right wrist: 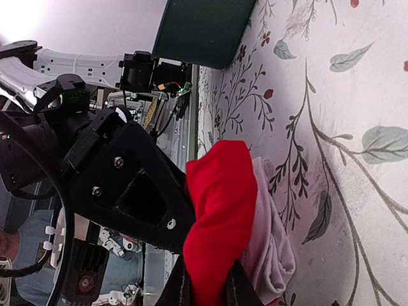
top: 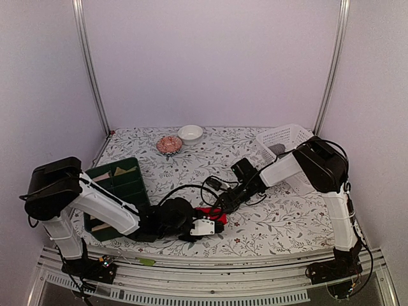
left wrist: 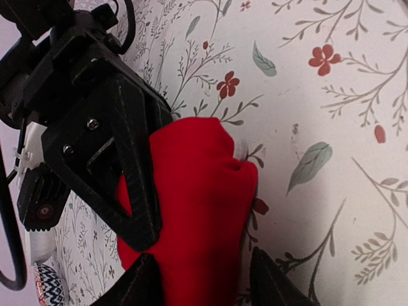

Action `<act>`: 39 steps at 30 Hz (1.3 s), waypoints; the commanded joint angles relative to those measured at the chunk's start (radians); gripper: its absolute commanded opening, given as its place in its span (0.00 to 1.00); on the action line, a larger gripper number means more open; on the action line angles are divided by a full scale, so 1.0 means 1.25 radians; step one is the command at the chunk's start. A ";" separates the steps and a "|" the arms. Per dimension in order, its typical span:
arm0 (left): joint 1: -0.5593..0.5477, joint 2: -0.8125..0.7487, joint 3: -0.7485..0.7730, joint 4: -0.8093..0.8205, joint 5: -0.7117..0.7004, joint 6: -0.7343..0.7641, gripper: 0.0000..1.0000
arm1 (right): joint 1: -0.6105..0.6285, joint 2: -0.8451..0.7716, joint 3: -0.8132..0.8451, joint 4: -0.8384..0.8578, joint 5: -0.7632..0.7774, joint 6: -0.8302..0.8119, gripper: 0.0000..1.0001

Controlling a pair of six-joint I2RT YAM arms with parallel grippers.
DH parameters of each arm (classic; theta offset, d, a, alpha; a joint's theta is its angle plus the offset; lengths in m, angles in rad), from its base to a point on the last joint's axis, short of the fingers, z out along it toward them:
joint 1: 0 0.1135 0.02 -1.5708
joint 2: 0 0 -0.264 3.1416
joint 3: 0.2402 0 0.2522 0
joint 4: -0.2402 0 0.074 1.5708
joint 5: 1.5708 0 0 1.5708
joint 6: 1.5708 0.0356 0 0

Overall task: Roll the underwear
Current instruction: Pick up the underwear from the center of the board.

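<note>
The red underwear [top: 209,212] lies bunched in a short roll on the floral table [top: 280,217], near the front middle. In the left wrist view the red underwear [left wrist: 204,204] sits between my left gripper [left wrist: 207,284] fingers. The jaws are open and straddle it, with a thin gap at the right finger [left wrist: 274,284]. My right gripper [right wrist: 209,290] is shut on the red underwear [right wrist: 223,210], pinching one end. A pale lining [right wrist: 274,242] shows beside the red cloth. One right finger [left wrist: 137,191] lies across the roll in the left wrist view.
A dark green bin [top: 118,191] stands at the left with tan cloth in it. At the back right is a white basket [top: 284,137], and a white bowl [top: 190,132] and a patterned bowl [top: 169,145] stand at the back. Black cables [top: 204,188] loop behind the grippers.
</note>
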 commanded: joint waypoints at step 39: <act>0.190 -0.286 0.088 -0.435 0.233 -0.299 0.00 | -0.113 -0.225 0.034 -0.045 0.321 -0.003 0.74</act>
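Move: The red underwear roll stands between the left gripper's open fingers, its middle about 1 cm ahead, 1 cm right and 1 cm below. From that hand the green divided box is some 28 cm left and 6 cm ahead, the patterned bowl 27 cm ahead and 14 cm left, the white basket 24 cm ahead and 29 cm right. The right gripper still pinches the roll, whose middle is about 2 cm back, 2 cm left and 1 cm below. Close the left gripper on the red roll after easing forward about 1 cm, then open the right fingers to let go. Swing the right hand about 8 cm forward and some 4 cm right, clear of the roll, turning clockwise, while the left carries the roll about 4 cm left towards the green box and 4 cm up, its fingers tipping down some 20 degrees. ##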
